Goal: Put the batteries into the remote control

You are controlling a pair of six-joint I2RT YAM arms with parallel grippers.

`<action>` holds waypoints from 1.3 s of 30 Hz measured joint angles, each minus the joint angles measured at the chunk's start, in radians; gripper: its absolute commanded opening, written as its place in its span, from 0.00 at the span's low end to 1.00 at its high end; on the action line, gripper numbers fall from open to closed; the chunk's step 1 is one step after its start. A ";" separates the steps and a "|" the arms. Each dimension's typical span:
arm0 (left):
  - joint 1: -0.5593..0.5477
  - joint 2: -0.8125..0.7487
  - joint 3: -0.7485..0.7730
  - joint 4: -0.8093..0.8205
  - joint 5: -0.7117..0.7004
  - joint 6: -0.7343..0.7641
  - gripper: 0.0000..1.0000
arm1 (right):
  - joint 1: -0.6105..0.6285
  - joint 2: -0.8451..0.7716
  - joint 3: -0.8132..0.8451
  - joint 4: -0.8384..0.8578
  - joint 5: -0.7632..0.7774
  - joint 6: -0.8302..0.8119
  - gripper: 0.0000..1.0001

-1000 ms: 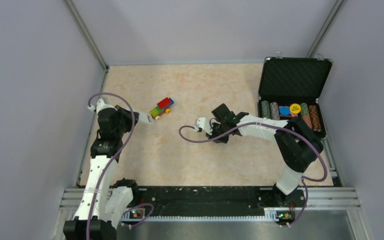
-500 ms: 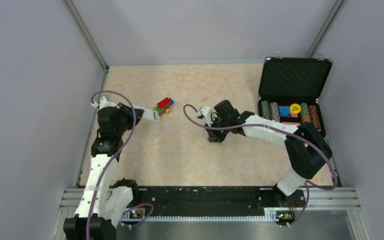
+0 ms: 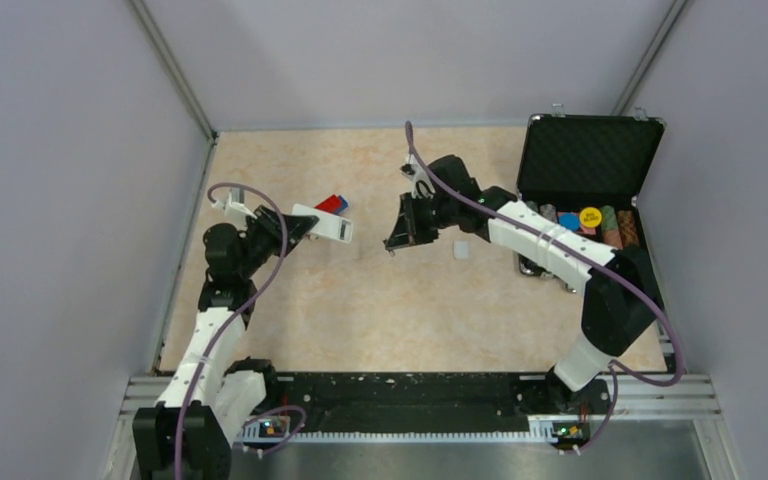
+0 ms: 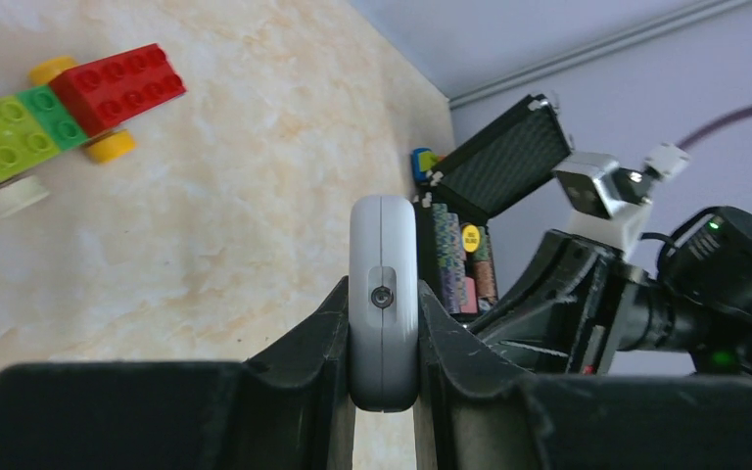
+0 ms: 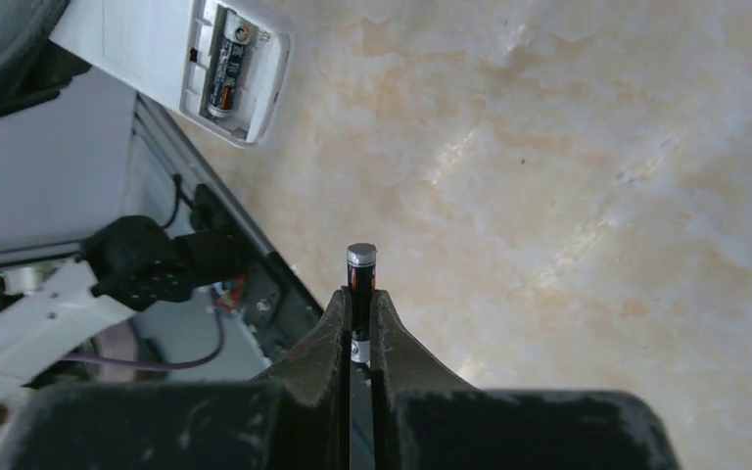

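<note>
My left gripper [image 3: 298,228] is shut on the light-grey remote control [image 3: 324,226] and holds it in the air, its back turned to the right arm. In the left wrist view the remote control [image 4: 383,294] stands edge-on between my fingers. In the right wrist view its battery bay [image 5: 225,61] is open, with one battery [image 5: 223,57] lying inside. My right gripper [image 3: 396,242] is shut on the second battery [image 5: 360,277], a thin dark cylinder with a silver tip sticking out beyond the fingertips. It hangs in the air a short way right of the remote control.
A colourful toy-brick train [image 4: 59,103] lies on the table behind the remote control. A small white flat piece [image 3: 462,250] lies on the table under the right arm. An open black case of poker chips [image 3: 582,215] stands at the far right.
My left gripper has lifted the remote control and swung it right, in front of the train. My right gripper has risen from the table and moved back, uncovering the white piece.
</note>
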 measured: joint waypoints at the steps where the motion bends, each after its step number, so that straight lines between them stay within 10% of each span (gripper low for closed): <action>1: -0.001 -0.001 -0.010 0.031 0.011 -0.013 0.00 | -0.004 0.000 -0.002 0.003 -0.011 0.067 0.00; 15: -0.009 -0.029 -0.040 0.090 0.042 -0.098 0.00 | -0.016 -0.006 -0.128 0.252 -0.093 0.686 0.00; 39: -0.028 0.097 -0.024 0.055 0.125 -0.114 0.00 | 0.042 0.032 -0.125 0.336 -0.100 0.848 0.00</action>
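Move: The empty slot in the held remote's open battery bay, beside the battery already loaded, lies some 8 cm left of the right hand, 2 cm ahead and about 3 cm higher. From the left hand, the right hand's battery is about 15 cm right, 5 cm back and 4 cm lower. The Lego train is on the table 3 cm ahead of the left hand, 1 cm left and 20 cm below; the battery cover lies 18 cm right of the right hand, 1 cm back, 17 cm below. The gripped battery is carried left to the remote's open bay, the right hand travelling about 5 cm, climbing nearly 4 cm before easing partly back down, and rolling some 45 degrees about its pointing line, clockwise seen from behind. The left hand keeps its grip on the remote and meets it, shifting right about 2.5 cm, rising slightly, then sinking below its start with a slight turn. ##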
